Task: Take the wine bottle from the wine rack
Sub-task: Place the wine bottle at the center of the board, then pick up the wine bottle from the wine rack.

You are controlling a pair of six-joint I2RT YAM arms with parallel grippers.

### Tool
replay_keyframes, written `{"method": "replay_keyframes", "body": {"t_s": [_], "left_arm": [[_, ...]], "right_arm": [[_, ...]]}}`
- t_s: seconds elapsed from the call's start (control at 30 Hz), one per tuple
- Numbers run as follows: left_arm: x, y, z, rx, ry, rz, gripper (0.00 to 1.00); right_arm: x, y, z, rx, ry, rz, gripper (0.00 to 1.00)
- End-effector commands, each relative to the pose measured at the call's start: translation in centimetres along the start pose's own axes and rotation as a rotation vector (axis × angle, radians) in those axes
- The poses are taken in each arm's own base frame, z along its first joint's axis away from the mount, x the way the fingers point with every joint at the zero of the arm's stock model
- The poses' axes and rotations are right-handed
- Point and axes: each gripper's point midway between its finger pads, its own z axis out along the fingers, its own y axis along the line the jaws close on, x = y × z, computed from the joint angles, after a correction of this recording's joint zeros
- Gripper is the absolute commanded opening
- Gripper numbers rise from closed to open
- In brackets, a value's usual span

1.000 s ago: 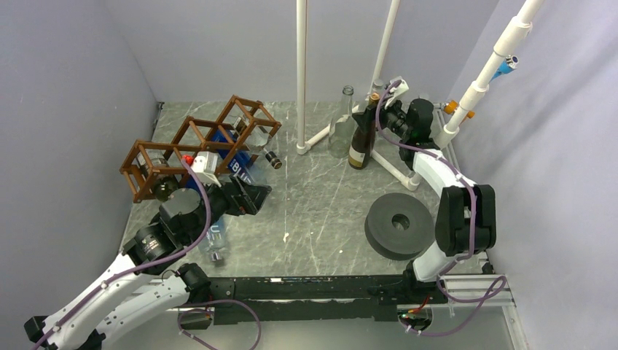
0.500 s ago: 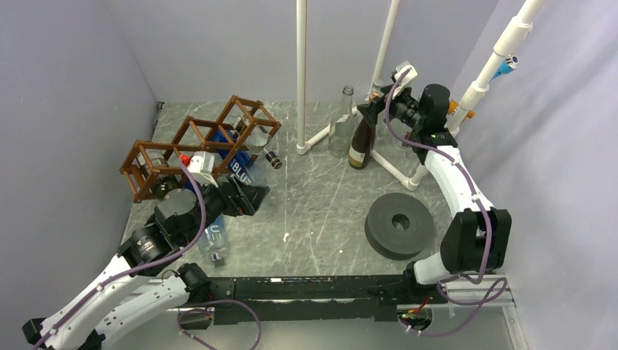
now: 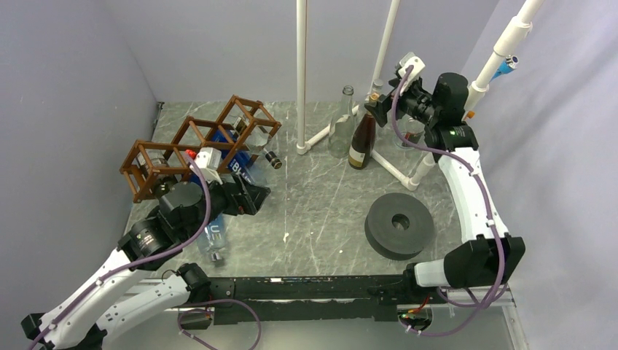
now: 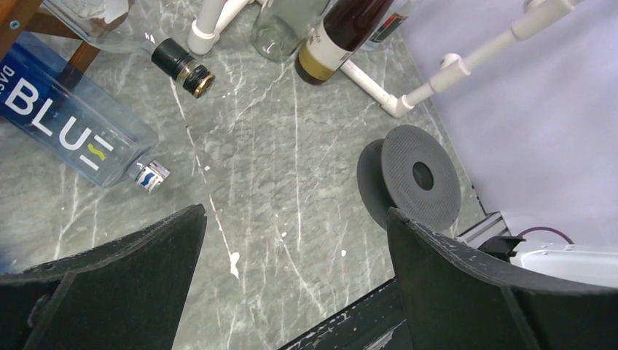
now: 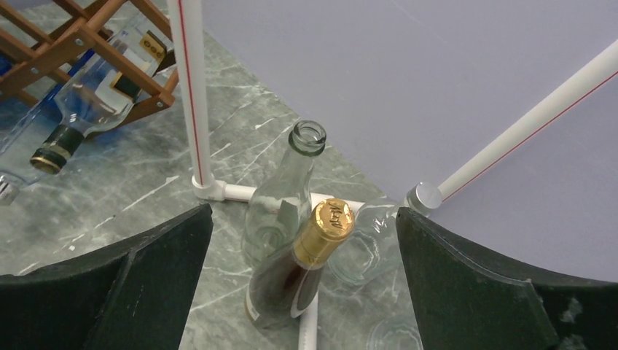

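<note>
The brown wooden wine rack (image 3: 191,138) stands at the back left and also shows in the right wrist view (image 5: 73,44). A clear bottle with a black neck (image 3: 261,144) pokes out of one of its cells. The dark wine bottle (image 3: 362,138) with a gold cap stands upright on the table at the back right, off the rack. My right gripper (image 3: 380,102) hovers open above its cap (image 5: 329,219), not touching it. My left gripper (image 3: 251,197) is open over the table in front of the rack, nothing between its fingers (image 4: 109,284).
A blue bottle (image 3: 237,171) lies under the rack. An empty clear bottle (image 3: 341,124) stands beside the wine bottle, within a white pipe frame (image 3: 301,73). A grey disc (image 3: 399,224) sits at the front right. Another clear bottle (image 3: 213,244) lies by the left arm.
My right gripper opened off the wine bottle's neck and rose up and back to the right. The bottle stays standing. The left arm has hardly moved.
</note>
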Motion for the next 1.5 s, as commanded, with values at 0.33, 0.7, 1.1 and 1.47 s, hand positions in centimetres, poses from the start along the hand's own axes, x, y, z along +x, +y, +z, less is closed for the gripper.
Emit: {"method": "replay_keyframes", "body": {"t_s": [0.33, 0.7, 1.1, 1.47], "left_arm": [[-1.2, 1.2, -1.1, -0.091, 0.016, 0.076, 0.99], [-0.4, 3.3, -1.6, -0.216, 0.086, 0.121, 0.99], [1.3, 6.5, -2.8, -0.358, 0.144, 0.13, 0.99], [3.3, 11.1, -4.5, -0.566, 0.136, 0.089, 0.99]], "right_arm": [[-4.4, 3.2, -5.1, -0.089, 0.013, -0.113, 1.0], [-3.8, 8.1, -8.3, -0.228, 0.035, -0.065, 1.0], [1.5, 14.9, -10.7, -0.466, 0.065, 0.058, 1.0], [9.3, 18.6, -10.4, -0.579, 0.099, 0.203, 1.0]]}}
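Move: The wine bottle already stands free on the board, its middle about 8 cm ahead of the right hand, 2 cm left and 22 cm below. The green-clear bottle stands some 5 cm farther out and 7 cm left of it; the black spool lies 13 cm back and 12 cm right of the right hand. For the left hand, the nearer blue bottle lies 4 cm ahead and 24 cm left, the farther blue one 22 cm ahead and 13 cm left, both roughly 25 cm below. Touching nothing, the open right hand backs away from the standing wine bottle by about 19 cm, first rising slightly, then sinking well below its starting height as it drifts a little left and turns counter-clockwise and nose-down. The empty left hand goes left and down towards the nearer blue bottle, about 8 cm to the left, rolling its left side up and tipping down; both grippers stay wide open. ##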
